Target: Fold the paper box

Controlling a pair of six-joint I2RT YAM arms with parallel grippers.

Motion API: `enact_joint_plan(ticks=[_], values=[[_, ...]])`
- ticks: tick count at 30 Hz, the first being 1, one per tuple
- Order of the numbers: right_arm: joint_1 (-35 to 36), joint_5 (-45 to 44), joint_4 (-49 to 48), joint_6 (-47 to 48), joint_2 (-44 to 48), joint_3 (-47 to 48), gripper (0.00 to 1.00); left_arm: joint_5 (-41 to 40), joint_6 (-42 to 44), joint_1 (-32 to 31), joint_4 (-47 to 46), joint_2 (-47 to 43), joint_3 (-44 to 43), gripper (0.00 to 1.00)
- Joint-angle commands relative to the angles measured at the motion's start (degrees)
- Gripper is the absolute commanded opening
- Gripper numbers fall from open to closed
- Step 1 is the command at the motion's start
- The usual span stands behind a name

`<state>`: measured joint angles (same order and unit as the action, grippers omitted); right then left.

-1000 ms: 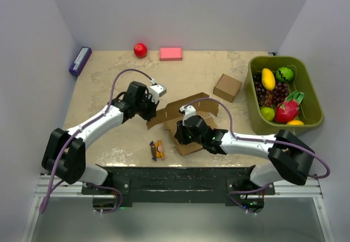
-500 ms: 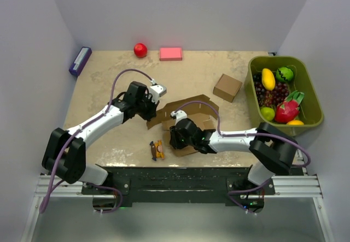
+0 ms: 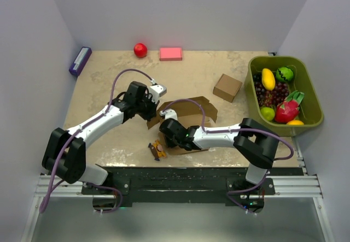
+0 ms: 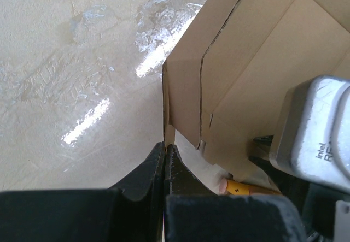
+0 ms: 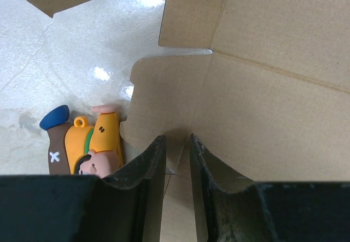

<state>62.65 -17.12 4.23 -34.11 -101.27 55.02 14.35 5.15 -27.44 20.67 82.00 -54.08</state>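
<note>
The paper box (image 3: 188, 110) is a partly folded brown cardboard sheet in the middle of the table, with its flaps raised. My left gripper (image 3: 153, 112) is at the box's left end. In the left wrist view this gripper (image 4: 165, 147) is shut on the thin edge of an upright flap of the box (image 4: 246, 62). My right gripper (image 3: 165, 128) is low over the box's near left part. The right wrist view shows the right gripper (image 5: 178, 143) with a narrow gap between its fingers, their tips against a rounded tab of the box (image 5: 257, 105), with cardboard lying in the gap.
A small toy figure (image 3: 157, 150) lies just left of the right gripper, showing as the toy figure (image 5: 90, 143) in the right wrist view. A small square cardboard box (image 3: 227, 87) sits right of centre, beside a green bin (image 3: 306, 123) of fruit. At the back are a red ball (image 3: 140, 49), pink block (image 3: 170, 53) and purple object (image 3: 80, 60).
My right gripper has slid left along the near side of the box, ending close to the toy figure, which turned slightly. The left arm has not moved.
</note>
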Motion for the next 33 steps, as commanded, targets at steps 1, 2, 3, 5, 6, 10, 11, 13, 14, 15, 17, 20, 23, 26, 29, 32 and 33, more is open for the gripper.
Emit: enact_joint_plan(ticks=[1, 2, 3, 5, 6, 10, 11, 13, 14, 15, 17, 20, 23, 26, 29, 32, 33], values=[[0.19, -2.65, 7.46, -2.28, -1.21, 0.52, 0.30, 1.03, 0.04, -0.07, 0.87, -0.61, 0.82, 0.00], [0.10, -2.22, 7.90, -2.89, -0.68, 0.78, 0.33, 1.03, 0.13, -0.07, 0.87, -0.61, 0.82, 0.00], [0.10, -1.69, 8.07, -3.59, 0.10, 1.22, 0.39, 1.12, 0.21, -0.07, 0.87, -0.61, 0.82, 0.00], [0.01, -1.86, 7.81, -4.56, 2.39, 1.66, 0.44, 1.12, 0.30, -0.07, 1.04, -0.87, 0.82, 0.00], [0.01, -1.95, 7.46, -5.26, 3.18, 1.93, 0.48, 0.95, 0.39, -0.07, 0.96, -0.87, 0.82, 0.00], [-0.86, -2.21, 4.48, -7.11, 6.87, 1.32, 0.59, 0.94, 0.74, -0.07, 0.78, -1.31, 1.00, 0.00], [-1.21, -2.21, 2.47, -7.37, 8.18, 0.97, 0.61, 0.94, 0.74, -0.07, 0.78, -1.31, 1.09, 0.00], [-2.09, -2.04, -0.60, -7.29, 9.25, 0.00, 0.66, 0.94, 0.83, -0.07, 0.78, -1.40, 1.09, 0.00], [-2.44, -1.69, -1.84, -6.68, 9.69, -0.27, 0.68, 1.03, 0.92, -0.07, 0.78, -1.40, 1.09, 0.00], [-2.97, -1.51, -2.99, -6.33, 9.87, -0.97, 0.69, 1.12, 1.00, -0.07, 0.78, -1.40, 1.17, 0.00], [-3.59, -0.55, -5.79, -5.54, 9.43, -1.06, 0.70, 1.12, 0.92, -0.16, 0.78, -1.40, 1.09, 0.00], [-4.47, 0.77, -8.35, -5.01, 8.29, -0.97, 0.70, 1.21, 1.01, -0.07, 0.78, -1.40, 1.17, 0.00], [-4.65, 0.17, -10.73, -5.27, 6.88, -1.06, 0.70, 1.21, 1.01, -0.07, 0.78, -1.31, 1.17, 0.00], [-4.82, -1.68, -13.62, -6.23, 6.00, -2.02, 0.70, 1.30, 1.09, -0.16, 0.78, -1.31, 1.26, 0.00], [-4.91, -2.30, -16.53, -6.15, 4.86, -2.73, 0.70, 1.56, 1.01, -0.16, 0.78, -1.31, 1.26, 0.00], [-4.91, -2.65, -16.80, -5.97, 2.75, -1.68, 0.69, 1.65, 1.09, -0.07, 0.78, -1.40, 1.17, 0.00], [-4.91, -2.91, -16.80, -5.97, 2.31, -1.33, 0.69, 1.56, 1.01, -0.16, 0.78, -1.40, 1.17, 0.00]])
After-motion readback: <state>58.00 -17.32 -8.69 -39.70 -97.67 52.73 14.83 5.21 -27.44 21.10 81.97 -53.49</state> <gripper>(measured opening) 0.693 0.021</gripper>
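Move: The right hand hangs low over the near panel of the paper box, and the small corner tab lies about 7 cm ahead of it and 3 cm to its left, roughly level with its fingertips. The flap corner held in the left gripper is some 8 cm ahead, 8 cm left and 5 cm higher, and the toy figure lies 5 cm back and 6 cm left. From the left hand the tab lies 2 cm back, 5 cm right and about 6 cm lower. The right hand eases back a touch, then lifts off the near panel by 6 to 7 cm and swings forward, its fingers spreading from about a quarter to over two-thirds open and its left side rolling up some 15 degrees. Still creeping forward to about 4.5 cm in all, it then sinks 2 cm towards the corner tab, fingers spread and pointing at the box corner, while the left hand keeps its pinch on the flap and barely dips. ##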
